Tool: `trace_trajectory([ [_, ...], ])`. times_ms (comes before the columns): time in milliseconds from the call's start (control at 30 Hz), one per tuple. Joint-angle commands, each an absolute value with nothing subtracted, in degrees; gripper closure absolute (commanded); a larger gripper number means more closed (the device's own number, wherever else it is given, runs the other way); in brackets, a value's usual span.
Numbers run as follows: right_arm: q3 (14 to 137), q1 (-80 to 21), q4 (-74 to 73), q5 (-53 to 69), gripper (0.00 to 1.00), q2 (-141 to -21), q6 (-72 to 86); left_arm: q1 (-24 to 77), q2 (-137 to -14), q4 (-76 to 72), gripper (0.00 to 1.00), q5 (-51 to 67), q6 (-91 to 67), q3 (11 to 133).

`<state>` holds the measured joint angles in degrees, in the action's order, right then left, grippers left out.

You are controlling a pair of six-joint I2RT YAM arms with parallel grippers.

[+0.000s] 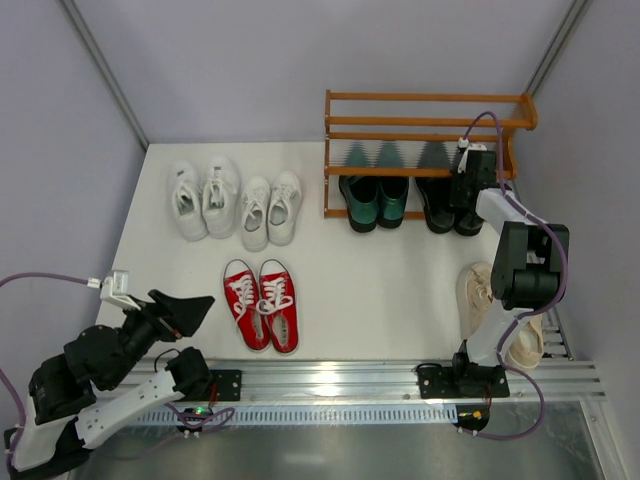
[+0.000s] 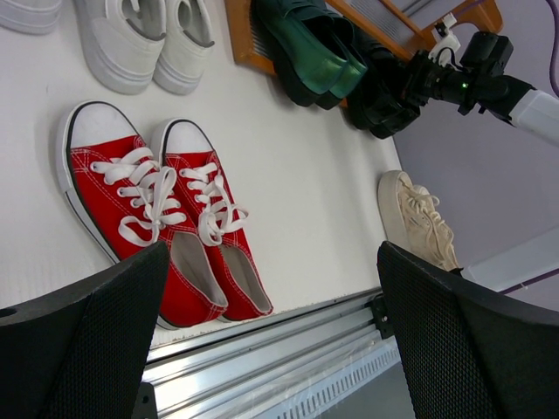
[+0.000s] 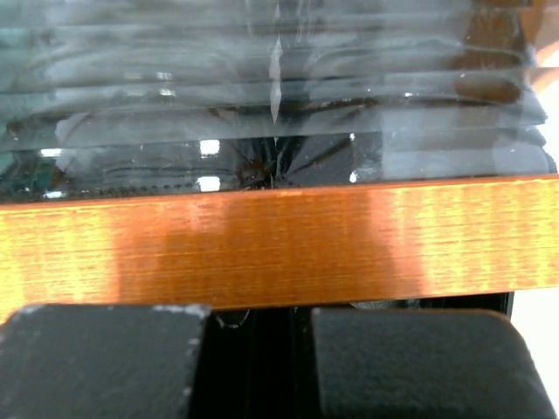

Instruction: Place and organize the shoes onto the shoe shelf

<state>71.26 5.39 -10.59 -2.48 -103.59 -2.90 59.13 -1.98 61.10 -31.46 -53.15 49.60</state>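
The shoe shelf [image 1: 430, 97] stands at the back right. Dark green loafers [image 1: 378, 198] and glossy black loafers [image 1: 438, 210] sit on its lowest tier, heels toward me. My right gripper [image 1: 468, 195] is between the two black loafers, and its pads [image 3: 105, 358] are shut on their inner sides, just below an orange shelf bar [image 3: 279, 249]. Two white sneaker pairs [image 1: 205, 198] [image 1: 270, 208], red sneakers [image 1: 262, 305] [image 2: 166, 218] and cream shoes [image 1: 478, 285] [image 2: 419, 218] lie on the table. My left gripper [image 1: 190, 310] [image 2: 275, 332] hangs open and empty near the red pair.
The aluminium rail [image 1: 330, 380] carrying both arm bases runs along the near edge. Grey walls close in on the left, back and right. The right arm [image 1: 525, 265] stretches over the cream shoes, partly hiding them. The shelf's upper tiers hold no shoes.
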Motion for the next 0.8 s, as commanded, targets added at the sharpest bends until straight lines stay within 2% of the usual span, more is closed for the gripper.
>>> trace_trajectory([
  [0,76.28,5.71,1.59,-3.69,0.96,-102.65,-2.64,59.24,-1.41,61.87,0.0,-32.52,-53.88,50.45],
  [167,76.82,5.71,0.35,-3.43,0.94,-103.18,-2.55,59.24,-1.49,61.79,0.0,-32.61,-53.88,50.54],
  [200,76.99,5.71,0.35,-3.51,0.87,-103.27,-2.55,59.24,-1.49,61.87,0.0,-32.61,-53.79,50.62],
  [233,77.25,5.71,-1.39,-3.95,0.73,-103.36,-2.03,59.24,-1.49,61.96,0.0,-32.61,-53.88,50.62],
  [267,77.43,5.71,-2.28,-4.13,0.67,-103.45,-2.02,59.33,-1.41,61.96,0.0,-32.61,-53.96,50.63],
  [400,77.61,5.71,-2.99,-4.13,0.58,-103.19,-1.76,59.24,-1.14,62.31,0.0,-32.69,-54.05,50.63],
  [467,77.61,5.71,-3.34,-3.52,0.47,-102.92,-1.5,59.24,-1.14,62.49,0.0,-32.7,-54.14,50.63],
  [600,77.17,5.71,-4.48,-2.99,0.4,-101.26,-0.44,59.24,-0.88,62.67,0.0,-32.87,-54.23,50.54],
  [633,76.82,5.71,-4.57,-2.73,0.36,-100.82,-0.35,59.24,-0.79,62.67,0.01,-32.87,-54.32,50.62],
  [767,73.32,5.71,-4.57,-2.81,0.35,-97.65,1.66,59.24,-0.88,62.58,0.0,-32.87,-54.23,50.63],
])
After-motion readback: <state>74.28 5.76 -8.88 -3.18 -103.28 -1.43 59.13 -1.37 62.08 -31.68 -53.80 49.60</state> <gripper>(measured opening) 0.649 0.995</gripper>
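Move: The right hand already has the black loafers on the shelf's bottom tier, pinched by their adjoining sides; the pair's middle lies about 2 cm ahead, 1 cm left and 4 cm below. The green loafers stand some 22 cm to its left and 3 cm ahead, and the beige shoes some 31 cm back, 4 cm right and 5 cm below. From the idle left hand, the black loafers are roughly 37 cm ahead, 60 cm right and 22 cm below. After holding still briefly, the right hand lets go of the black loafers, its fingers spreading from nearly shut to about two-thirds open over the two shoes' openings. As they part, the hand rises about 3 cm and moves some 2 cm forward towards the shelf's front rail, its fingers tipping up about 5 degrees, then stays low over the pair. ##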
